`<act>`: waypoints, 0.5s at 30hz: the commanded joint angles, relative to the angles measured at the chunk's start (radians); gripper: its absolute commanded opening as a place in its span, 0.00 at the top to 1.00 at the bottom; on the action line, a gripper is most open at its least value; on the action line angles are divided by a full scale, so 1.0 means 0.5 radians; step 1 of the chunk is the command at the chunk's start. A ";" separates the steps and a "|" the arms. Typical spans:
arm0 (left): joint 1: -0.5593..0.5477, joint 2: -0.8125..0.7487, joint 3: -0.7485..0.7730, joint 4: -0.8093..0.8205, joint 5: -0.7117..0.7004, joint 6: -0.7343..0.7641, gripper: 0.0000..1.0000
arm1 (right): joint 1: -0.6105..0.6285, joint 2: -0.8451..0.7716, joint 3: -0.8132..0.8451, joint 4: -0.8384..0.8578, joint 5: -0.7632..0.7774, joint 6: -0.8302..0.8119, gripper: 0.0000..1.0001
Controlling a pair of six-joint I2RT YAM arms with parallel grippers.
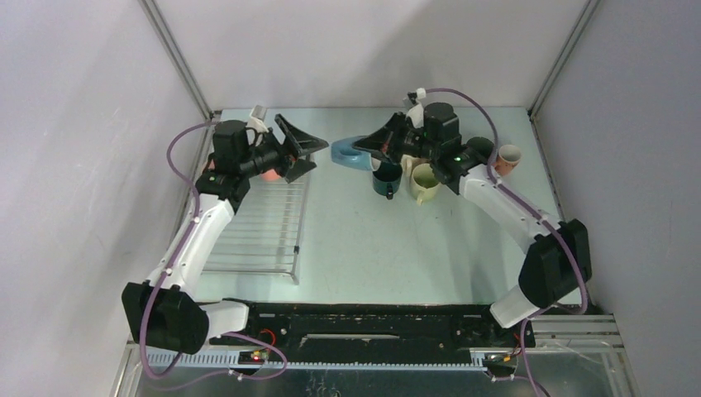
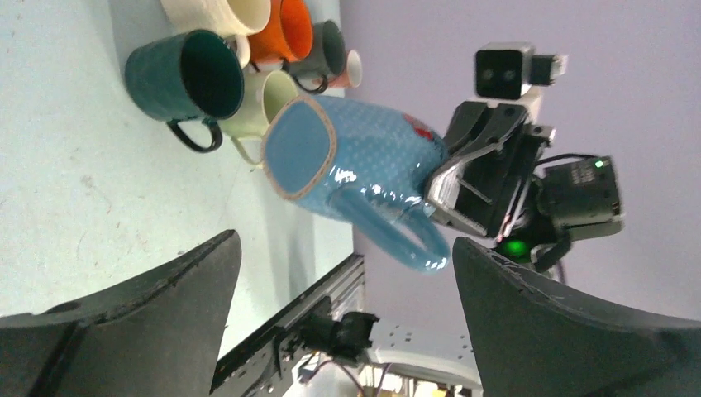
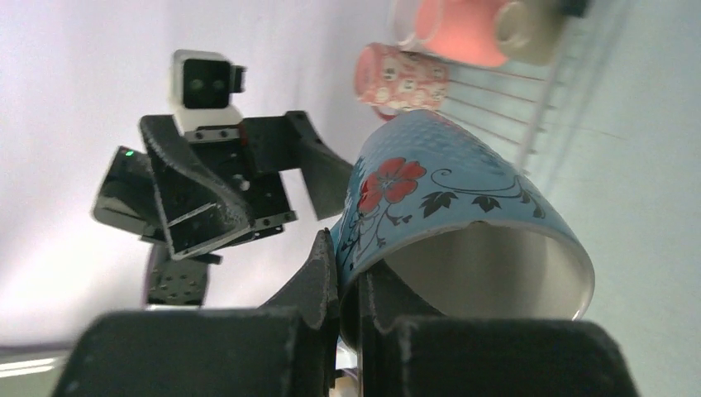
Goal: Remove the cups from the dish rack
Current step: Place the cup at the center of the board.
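Note:
My right gripper (image 3: 351, 273) is shut on the rim of a blue cup (image 3: 463, 215) with a red flower, one finger inside and one outside. In the top view this blue cup (image 1: 347, 154) hangs above the table between the two arms, with the right gripper (image 1: 366, 149) on its right. My left gripper (image 1: 307, 150) stands wide open just left of it, apart from the cup and holding nothing. The left wrist view shows the blue cup (image 2: 355, 165) beyond the open fingers (image 2: 165, 306). On the dish rack (image 1: 256, 223) a pink cup (image 3: 455, 33), a speckled pink cup (image 3: 401, 78) and a beige cup (image 3: 529, 29) remain.
Several cups stand grouped on the table at the back right: a dark green cup (image 1: 387, 178), a cream cup (image 1: 423, 182), a dark cup (image 1: 479, 149) and a pale pink cup (image 1: 510, 157). An orange cup (image 2: 289, 29) shows among them. Walls close the table on three sides.

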 commanded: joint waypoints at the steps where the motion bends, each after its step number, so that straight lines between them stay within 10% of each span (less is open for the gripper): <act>1: -0.089 -0.033 0.218 -0.293 0.002 0.433 0.00 | -0.110 -0.298 0.031 -0.490 0.189 -0.374 1.00; 15: -0.508 0.074 0.486 -0.795 -0.487 1.039 0.00 | -0.626 -0.431 0.302 -1.893 1.072 -1.172 1.00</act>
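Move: From the right hand, which already holds the blue cup, the open board just right of the yellow-green cup lies about 26 cm right, level in reach and some 24 cm below. The yellow-green cup stands roughly 17 cm right, the dark green one 8 cm right, both about 1 cm ahead; the orange cup is 23 cm right, 10 cm ahead, all some 20 cm lower. From the left hand that open spot is about 34 cm right, 1 cm ahead. Keeping its pinch on the blue cup's wall at the rim, the right hand sweeps some 19 cm to the right, picking up speed and sinking about 5 cm, high across the dark green cup towards the open board. Its fingers tip downward about 35 degrees and swing clockwise towards forward. The left hand, empty and wide open, draws back and to the right about 5 cm, rolling its left side up. ##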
